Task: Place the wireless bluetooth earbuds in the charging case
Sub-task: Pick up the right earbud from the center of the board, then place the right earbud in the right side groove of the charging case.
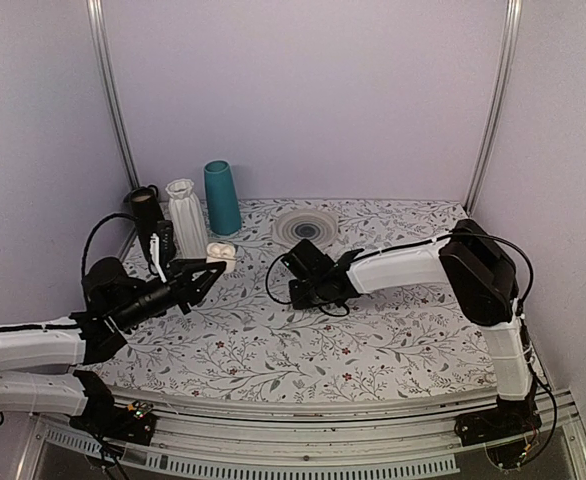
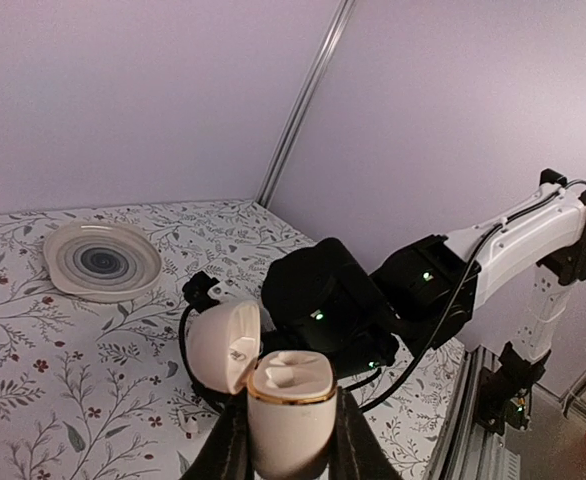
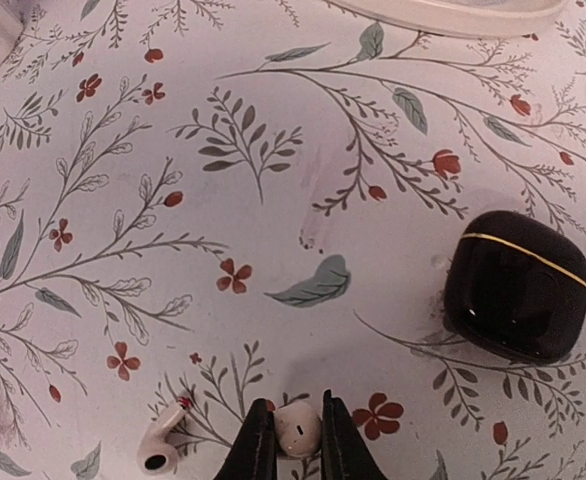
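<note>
The cream-white charging case [image 2: 291, 395] stands upright with its lid [image 2: 223, 345] swung open to the left. My left gripper [image 2: 291, 432] is shut on its base and holds it above the table; from above, the case [image 1: 220, 252] sits at the tip of the left gripper [image 1: 211, 266]. My right gripper [image 3: 298, 428] is down at the tablecloth, shut on a white earbud [image 3: 298, 432]. A second white earbud [image 3: 161, 446] lies on the cloth just left of those fingers. From above, the right gripper [image 1: 301, 290] hides both earbuds.
A closed black case with a gold line [image 3: 518, 285] lies right of my right gripper. A ringed plate [image 1: 306, 227] sits at the back centre. A ribbed white vase [image 1: 185, 215], a teal vase [image 1: 221, 197] and a black object [image 1: 143, 205] stand at the back left.
</note>
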Available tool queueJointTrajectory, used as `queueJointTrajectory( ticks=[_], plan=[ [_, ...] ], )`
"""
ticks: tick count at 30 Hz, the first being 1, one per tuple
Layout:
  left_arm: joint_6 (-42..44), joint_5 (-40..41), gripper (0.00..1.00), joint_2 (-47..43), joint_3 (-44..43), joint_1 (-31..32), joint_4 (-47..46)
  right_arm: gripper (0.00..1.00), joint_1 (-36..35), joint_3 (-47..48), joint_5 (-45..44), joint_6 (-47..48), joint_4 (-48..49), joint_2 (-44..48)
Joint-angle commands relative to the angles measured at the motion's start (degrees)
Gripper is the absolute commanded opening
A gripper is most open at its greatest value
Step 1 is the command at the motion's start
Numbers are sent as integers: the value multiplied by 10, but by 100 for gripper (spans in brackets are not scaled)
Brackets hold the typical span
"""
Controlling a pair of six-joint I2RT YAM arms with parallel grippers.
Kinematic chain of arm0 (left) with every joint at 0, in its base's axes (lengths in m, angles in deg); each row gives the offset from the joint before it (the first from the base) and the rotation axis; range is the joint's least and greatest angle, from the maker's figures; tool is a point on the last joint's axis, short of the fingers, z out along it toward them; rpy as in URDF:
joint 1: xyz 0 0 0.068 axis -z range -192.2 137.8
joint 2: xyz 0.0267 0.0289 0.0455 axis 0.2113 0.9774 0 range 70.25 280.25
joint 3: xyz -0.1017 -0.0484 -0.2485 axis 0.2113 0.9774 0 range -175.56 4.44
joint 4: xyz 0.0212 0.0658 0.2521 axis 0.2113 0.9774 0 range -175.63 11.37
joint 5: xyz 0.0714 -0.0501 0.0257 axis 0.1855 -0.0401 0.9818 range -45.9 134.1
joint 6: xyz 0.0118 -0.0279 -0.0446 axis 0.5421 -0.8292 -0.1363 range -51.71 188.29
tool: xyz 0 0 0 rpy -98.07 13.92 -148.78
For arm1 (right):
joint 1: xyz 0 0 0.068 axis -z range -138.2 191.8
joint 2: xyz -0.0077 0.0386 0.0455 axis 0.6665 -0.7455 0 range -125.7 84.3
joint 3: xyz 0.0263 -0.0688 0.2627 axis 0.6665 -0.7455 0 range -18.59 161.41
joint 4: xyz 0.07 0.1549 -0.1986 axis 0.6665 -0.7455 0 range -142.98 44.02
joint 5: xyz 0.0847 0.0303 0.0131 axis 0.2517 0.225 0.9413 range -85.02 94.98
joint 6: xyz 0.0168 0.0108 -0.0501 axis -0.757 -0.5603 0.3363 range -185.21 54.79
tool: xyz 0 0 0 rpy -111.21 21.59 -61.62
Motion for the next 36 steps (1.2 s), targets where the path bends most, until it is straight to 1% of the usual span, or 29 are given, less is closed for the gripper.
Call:
queueJointTrajectory(
  ticks=[1,5,13,20,28,36],
  plan=[
    [-8,-32,0,21,-16,-14,-10,11,-1,-61,-17,36,58,81],
    [-4,-56,0,46,-26,-19,-13,11,-2,-115,-24,61,90,141],
    [-6,-138,0,128,-59,-21,-49,11,-6,-227,-29,123,147,279],
    [-18,-207,0,205,-109,-21,-81,12,-23,-282,-30,185,181,373],
    [-34,-256,0,283,-169,-20,-58,12,-53,-314,-29,230,201,439],
    [-68,-311,0,336,-202,-19,-85,12,-89,-316,-72,274,218,452]
  ],
)
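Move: My right hand already pinches the right earbud just above the board. The open charging case it must go to is in my left hand's grip, roughly 22 cm higher, 13 cm to the left and 11 cm back. The other earbud lies some 4 cm left of my right hand and about 2 cm back; the black box is about 7 cm ahead and 5 cm right. From my left hand, the right earbud lies about 11 cm ahead, 13 cm right and 22 cm below. I lift the earbud steeply off the board with my right hand, some 21 cm up while drawing back about 9 cm and a little right, tilting the fingers up from their steep downward point by some 30 degrees and turning counter-clockwise, grip kept. My left hand brings the open case about 9 cm right towards the earbud, sinking slightly and swinging clockwise. ##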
